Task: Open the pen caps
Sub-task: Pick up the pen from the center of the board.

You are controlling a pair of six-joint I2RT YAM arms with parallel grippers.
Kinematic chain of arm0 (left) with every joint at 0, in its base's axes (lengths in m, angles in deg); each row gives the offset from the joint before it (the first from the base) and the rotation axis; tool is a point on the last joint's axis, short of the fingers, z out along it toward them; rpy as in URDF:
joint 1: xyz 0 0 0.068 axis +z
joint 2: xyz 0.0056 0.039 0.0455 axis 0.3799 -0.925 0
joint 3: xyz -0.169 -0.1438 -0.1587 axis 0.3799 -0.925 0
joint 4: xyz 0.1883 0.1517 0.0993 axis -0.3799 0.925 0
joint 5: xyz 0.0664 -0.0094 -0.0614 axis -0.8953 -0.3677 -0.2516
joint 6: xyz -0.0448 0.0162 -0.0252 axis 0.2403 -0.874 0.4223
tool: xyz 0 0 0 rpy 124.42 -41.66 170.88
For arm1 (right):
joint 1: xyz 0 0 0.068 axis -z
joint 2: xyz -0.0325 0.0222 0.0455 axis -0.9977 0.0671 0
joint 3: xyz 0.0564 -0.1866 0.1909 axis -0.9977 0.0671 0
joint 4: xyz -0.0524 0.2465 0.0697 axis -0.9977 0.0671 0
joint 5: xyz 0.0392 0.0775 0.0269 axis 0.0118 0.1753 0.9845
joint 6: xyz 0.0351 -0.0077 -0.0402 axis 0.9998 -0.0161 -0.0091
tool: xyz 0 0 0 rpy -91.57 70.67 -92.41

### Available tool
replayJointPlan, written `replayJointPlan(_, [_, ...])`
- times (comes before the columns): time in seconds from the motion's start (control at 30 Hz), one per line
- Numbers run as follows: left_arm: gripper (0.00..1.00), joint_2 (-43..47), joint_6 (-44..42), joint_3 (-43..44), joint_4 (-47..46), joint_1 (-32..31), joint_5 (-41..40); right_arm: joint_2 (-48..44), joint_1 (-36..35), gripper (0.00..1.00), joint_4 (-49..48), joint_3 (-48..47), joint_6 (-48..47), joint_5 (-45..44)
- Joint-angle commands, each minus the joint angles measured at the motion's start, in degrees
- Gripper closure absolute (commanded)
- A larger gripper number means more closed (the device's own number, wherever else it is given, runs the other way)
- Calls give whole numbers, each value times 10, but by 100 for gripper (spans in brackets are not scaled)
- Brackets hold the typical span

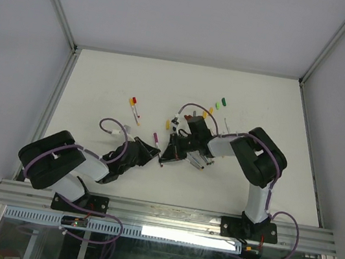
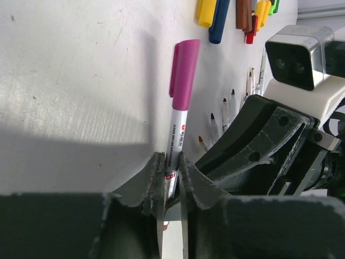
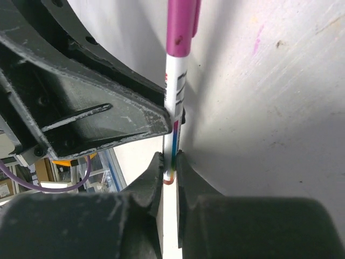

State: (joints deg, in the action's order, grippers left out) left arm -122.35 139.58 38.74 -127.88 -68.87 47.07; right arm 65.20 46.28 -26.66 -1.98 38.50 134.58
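Note:
A white pen with a magenta cap still on it is held by both grippers just above the table. My left gripper is around the middle of the barrel. My right gripper is shut on the pen's tail end, with the magenta cap pointing away from it. In the top view the two grippers, left and right, meet at the table's middle, and the magenta cap sticks out behind them. Loose caps lie beyond: yellow, blue, brown, red.
Several uncapped pen barrels lie under the right arm. More caps, green and yellow, lie at the back right. Two pens, one red and one yellow, lie at the back left. Metal frame rails edge the table.

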Motion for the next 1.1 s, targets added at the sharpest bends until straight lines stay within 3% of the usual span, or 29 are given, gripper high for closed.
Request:
replayJointPlan(0.0, [77,30,6,-6,-55,-13,8,-2,15,100,-22,-21,-13,-11])
replayJointPlan(0.17, [54,84,-12,-10,-16,-12,-9,-15,19,100,-39,-21,-5,15])
replayJointPlan(0.27, [47,96,-14,-14,-1,-12,-17,-17,20,100,-50,-20,2,31])
replayJointPlan(0.5, [44,117,-34,-23,3,2,-18,-32,20,100,-77,-20,3,35])
replayJointPlan(0.77, [42,180,-119,-26,-15,26,27,-53,13,100,-117,-17,3,35])
replayJointPlan(0.83, [42,191,-129,-25,-7,31,34,-56,12,100,-148,-12,47,121])
replayJointPlan(1.07, [45,207,-135,-24,17,39,39,-73,9,100,-206,0,82,150])
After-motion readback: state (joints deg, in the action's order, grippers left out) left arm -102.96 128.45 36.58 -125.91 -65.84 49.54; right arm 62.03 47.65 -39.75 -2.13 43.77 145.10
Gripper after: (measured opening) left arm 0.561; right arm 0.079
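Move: Midway between the hands, and already pinched by both, is the magenta-capped pen. Its middle lies about 2 cm ahead of the left hand and 4 cm ahead, 2 cm left of the right hand, at finger height. A loose yellow cap lies some 12 cm ahead of the left hand and 2 cm to its right. The nearest uncapped pens lie level with that hand, about 14 cm to its right, both on the board slightly below. Letting go of the pen's barrel, the left fingers open to about half and the left hand rises roughly 8 cm in two stages, its fingertips tipping up some 15 degrees. The right hand keeps its pinch on the tail end, eases about 2 cm forward, then lifts the pen some 6 cm, drawing slightly back and left as its fingers tilt up towards level. ##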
